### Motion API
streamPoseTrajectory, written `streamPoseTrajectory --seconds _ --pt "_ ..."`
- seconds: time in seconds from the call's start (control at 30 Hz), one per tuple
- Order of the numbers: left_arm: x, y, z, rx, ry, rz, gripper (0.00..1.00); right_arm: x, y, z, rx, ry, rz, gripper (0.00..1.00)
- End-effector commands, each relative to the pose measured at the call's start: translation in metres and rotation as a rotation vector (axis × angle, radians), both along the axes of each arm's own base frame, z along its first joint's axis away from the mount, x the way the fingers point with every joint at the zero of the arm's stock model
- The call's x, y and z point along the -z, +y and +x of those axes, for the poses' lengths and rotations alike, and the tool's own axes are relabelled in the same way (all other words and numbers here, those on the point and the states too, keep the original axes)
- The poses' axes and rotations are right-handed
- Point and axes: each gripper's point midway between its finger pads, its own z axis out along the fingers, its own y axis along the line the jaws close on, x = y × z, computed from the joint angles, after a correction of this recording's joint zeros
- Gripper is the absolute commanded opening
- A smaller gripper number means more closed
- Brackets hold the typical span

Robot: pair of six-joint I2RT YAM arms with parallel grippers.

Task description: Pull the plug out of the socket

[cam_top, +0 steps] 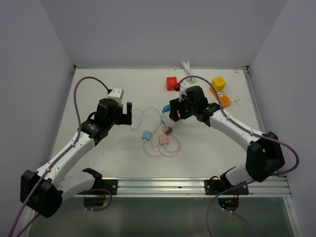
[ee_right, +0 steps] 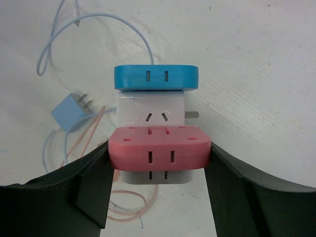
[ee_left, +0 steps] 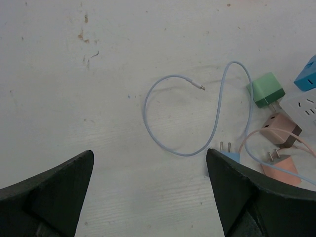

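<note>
My right gripper (ee_right: 158, 157) is shut on the socket (ee_right: 150, 109), a white block with a blue cap on top and a pink cap (ee_right: 158, 147) that sits between my fingers. A metal prong (ee_right: 192, 114) sticks out of its right side. In the left wrist view a green charger lies loose on the table, below the socket. In the top view the right gripper (cam_top: 174, 113) holds the socket mid-table. My left gripper (cam_top: 126, 113) hangs open to its left, over bare table (ee_left: 149, 154).
Loose chargers lie beside the socket: a green one, a brown one (ee_left: 280, 129), a pink one (ee_left: 282, 169) and a blue one (ee_right: 70, 112), with thin blue (ee_left: 148, 113) and pink cables looped around them. A red cube (cam_top: 172, 82), a yellow cube (cam_top: 218, 83) and an orange block (cam_top: 223, 98) sit at the back.
</note>
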Motion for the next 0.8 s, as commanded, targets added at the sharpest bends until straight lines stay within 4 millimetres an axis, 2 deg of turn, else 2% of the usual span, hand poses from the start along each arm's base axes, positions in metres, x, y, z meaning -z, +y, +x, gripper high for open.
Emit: streamPoseTrajectory --seconds 0.0,0.1,0.2,0.23,0.27,0.33,0.37,0.4,0.43,0.47,0.5,0.53,0.57,0.77 --pt "-0.017 -0.016 0.011 0.004 -0.016 -0.105 1.0 -0.057 0.027 0.004 -0.068 -0.151 0.163 0.0" --pt "-0.025 -0.029 0.01 -0.017 0.013 -0.217 1.0 -0.063 0.042 -0.002 -0.1 -0.164 0.197 0.0" --pt "-0.029 -0.045 0.003 -0.032 0.05 -0.38 1.0 -0.068 0.055 -0.006 -0.11 -0.186 0.232 0.0" --pt "-0.037 -0.052 0.004 -0.053 0.046 -0.472 1.0 -0.069 0.062 -0.01 -0.117 -0.193 0.243 0.0" --pt "-0.029 -0.055 0.0 -0.063 0.067 -0.512 1.0 -0.074 0.068 -0.01 -0.121 -0.214 0.268 0.0" --pt "-0.039 -0.069 -0.003 -0.06 0.069 -0.661 1.0 -0.072 0.08 -0.016 -0.12 -0.206 0.304 0.0" --pt "-0.027 -0.07 -0.007 -0.073 0.094 -0.692 1.0 -0.076 0.086 -0.018 -0.115 -0.211 0.342 0.0" --pt "-0.027 -0.071 -0.008 -0.087 0.094 -0.726 1.0 -0.078 0.09 -0.019 -0.115 -0.211 0.358 0.0" --pt "-0.034 -0.073 -0.007 -0.102 0.079 -0.791 1.0 -0.08 0.096 -0.023 -0.12 -0.213 0.374 0.0" --pt "-0.023 -0.072 -0.009 -0.123 0.094 -0.804 1.0 -0.083 0.099 -0.023 -0.108 -0.217 0.401 0.0" --pt "-0.022 -0.072 -0.01 -0.133 0.096 -0.823 1.0 -0.085 0.103 -0.024 -0.113 -0.222 0.416 0.0" --pt "-0.029 -0.074 -0.008 -0.134 0.077 -0.872 1.0 -0.087 0.107 -0.027 -0.118 -0.223 0.426 0.0" --pt "-0.023 -0.074 -0.01 -0.143 0.088 -0.881 1.0 -0.088 0.11 -0.026 -0.105 -0.224 0.44 0.0" --pt "-0.022 -0.086 -0.013 -0.129 0.093 -0.923 0.99 -0.093 0.128 -0.033 -0.117 -0.223 0.494 0.0"
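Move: The blue plug, on the socket hanging from the right gripper, is about 22 cm to the left gripper's right, some 6 cm ahead and 2 cm below. The white socket body is about 23 cm right, 5 cm ahead and 5 cm below; the blue charger on the table is roughly 9 cm right, level fore-and-aft, some 15 cm down. From the right gripper, which pinches the pink plug, the blue plug lies about 3 cm ahead, 3 cm left and 1 cm higher. Bring the two grippers together: keep the pink plug pinched in the right one and carry the socket about 11 cm left, drawing it back and raising it by nearly 5 cm each, with its left side rolling up. Meanwhile move the left gripper some 7 cm right towards the blue plug and slightly back, fingers wide open, rolling about 45 degrees with its left side dropping. ##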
